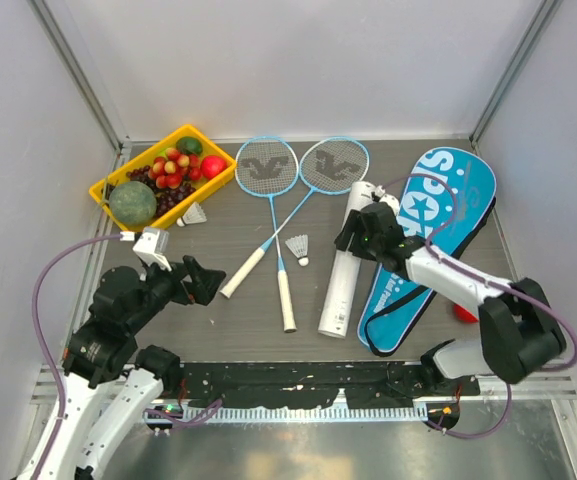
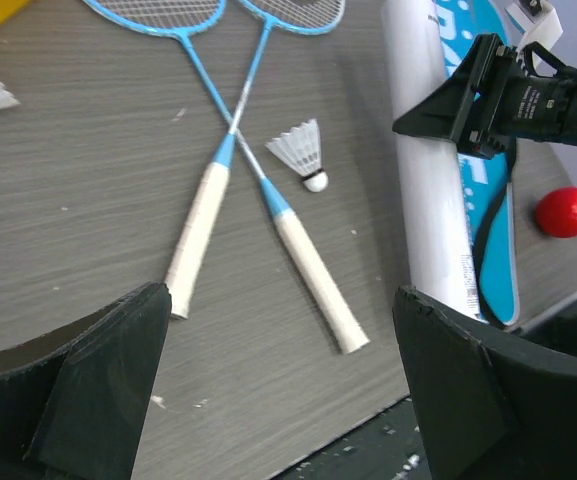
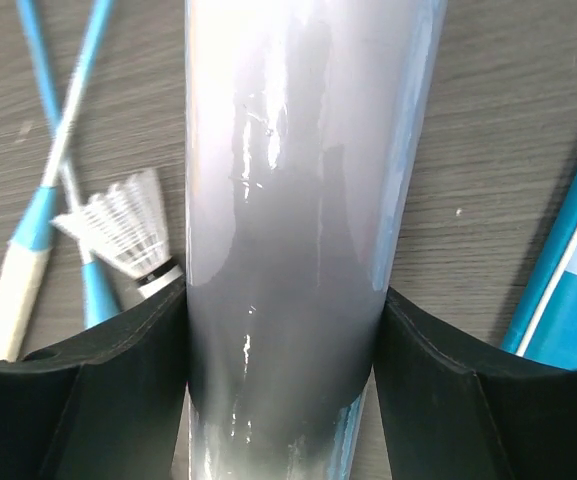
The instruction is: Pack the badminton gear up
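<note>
Two light-blue rackets (image 1: 266, 170) (image 1: 333, 165) lie crossed mid-table, white handles (image 2: 313, 280) toward me. One shuttlecock (image 1: 298, 247) rests beside the crossing; another (image 1: 194, 214) lies by the yellow tray. The long white tube (image 1: 340, 285) lies lengthwise next to the blue SPORT bag (image 1: 438, 230). My right gripper (image 3: 283, 350) straddles the tube's far part (image 3: 303, 200), and both fingers press its sides. My left gripper (image 2: 283, 385) hangs open over bare table near the front left, short of the racket handles, with nothing between its fingers.
A yellow tray (image 1: 108, 185) of fruit stands at the back left. A loose red apple (image 1: 465, 314) lies right of the bag's near end. White walls close the back and both sides. The arm bases and a black rail line the front edge.
</note>
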### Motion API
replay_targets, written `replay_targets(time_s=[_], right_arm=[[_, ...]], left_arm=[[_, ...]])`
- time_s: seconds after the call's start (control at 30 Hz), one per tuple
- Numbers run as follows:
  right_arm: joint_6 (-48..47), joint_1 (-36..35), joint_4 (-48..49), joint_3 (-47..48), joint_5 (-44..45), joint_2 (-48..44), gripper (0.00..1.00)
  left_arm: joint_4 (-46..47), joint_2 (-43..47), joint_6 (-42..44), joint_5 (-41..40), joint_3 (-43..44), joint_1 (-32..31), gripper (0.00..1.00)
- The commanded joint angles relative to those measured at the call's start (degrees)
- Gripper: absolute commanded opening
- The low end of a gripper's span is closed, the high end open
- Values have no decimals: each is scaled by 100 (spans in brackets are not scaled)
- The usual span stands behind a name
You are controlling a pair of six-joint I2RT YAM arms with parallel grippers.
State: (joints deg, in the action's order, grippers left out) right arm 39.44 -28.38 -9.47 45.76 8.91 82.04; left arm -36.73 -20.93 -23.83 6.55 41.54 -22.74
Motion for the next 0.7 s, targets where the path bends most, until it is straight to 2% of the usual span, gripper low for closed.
replay_targets(time_s=[0.0,0.1,0.17,0.3,0.47,0.67], right_arm=[[-612,-9,831,-399,-538,-1055,53],[-762,-88,1630,-830,-1423,-1724,54],[-475,-159,2342,-1182,-1672,-2243,54],[273,-623,3379,-1429,-1411,-2974,55],[546,-1800,3996,-1438,-233,-3308,55],[1022,-2390,4963,-1535,602,-3212,56]], left_arm=[[183,-324,-560,820,486,24,96],[709,-534,-806,1452,443,24,98],[1245,-727,-973,2154,303,24,99],[2755,-1254,-1622,3368,-93,-2,100],[3225,-1888,-1344,3363,-32,-554,100],[3295,-2328,-1123,3107,135,-1144,99]])
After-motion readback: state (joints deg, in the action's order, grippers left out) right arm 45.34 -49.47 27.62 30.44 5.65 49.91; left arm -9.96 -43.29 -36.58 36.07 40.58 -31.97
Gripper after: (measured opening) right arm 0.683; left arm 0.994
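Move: My right hand already grips the white tube, just clear of the table, with the open left gripper about 34 cm to its left, 14 cm back and 17 cm higher. The loose shuttlecock is 14 cm left, level fore-and-aft, and the racket bag 23 cm right, also level. From my left hand, the tube's middle is some 33 cm right, 9 cm ahead and 18 cm down; the left racket grip is 5 cm right, 8 cm ahead on the table. Keeping the tube pinched, I raise it with my right hand about 22 cm while swinging it back and left some 10 cm each, towards my left hand; the wrist tips up and rolls its left side up, each by roughly 40 degrees. My left hand, fingers still open, goes some 13 cm right to meet the tube, turning clockwise. ##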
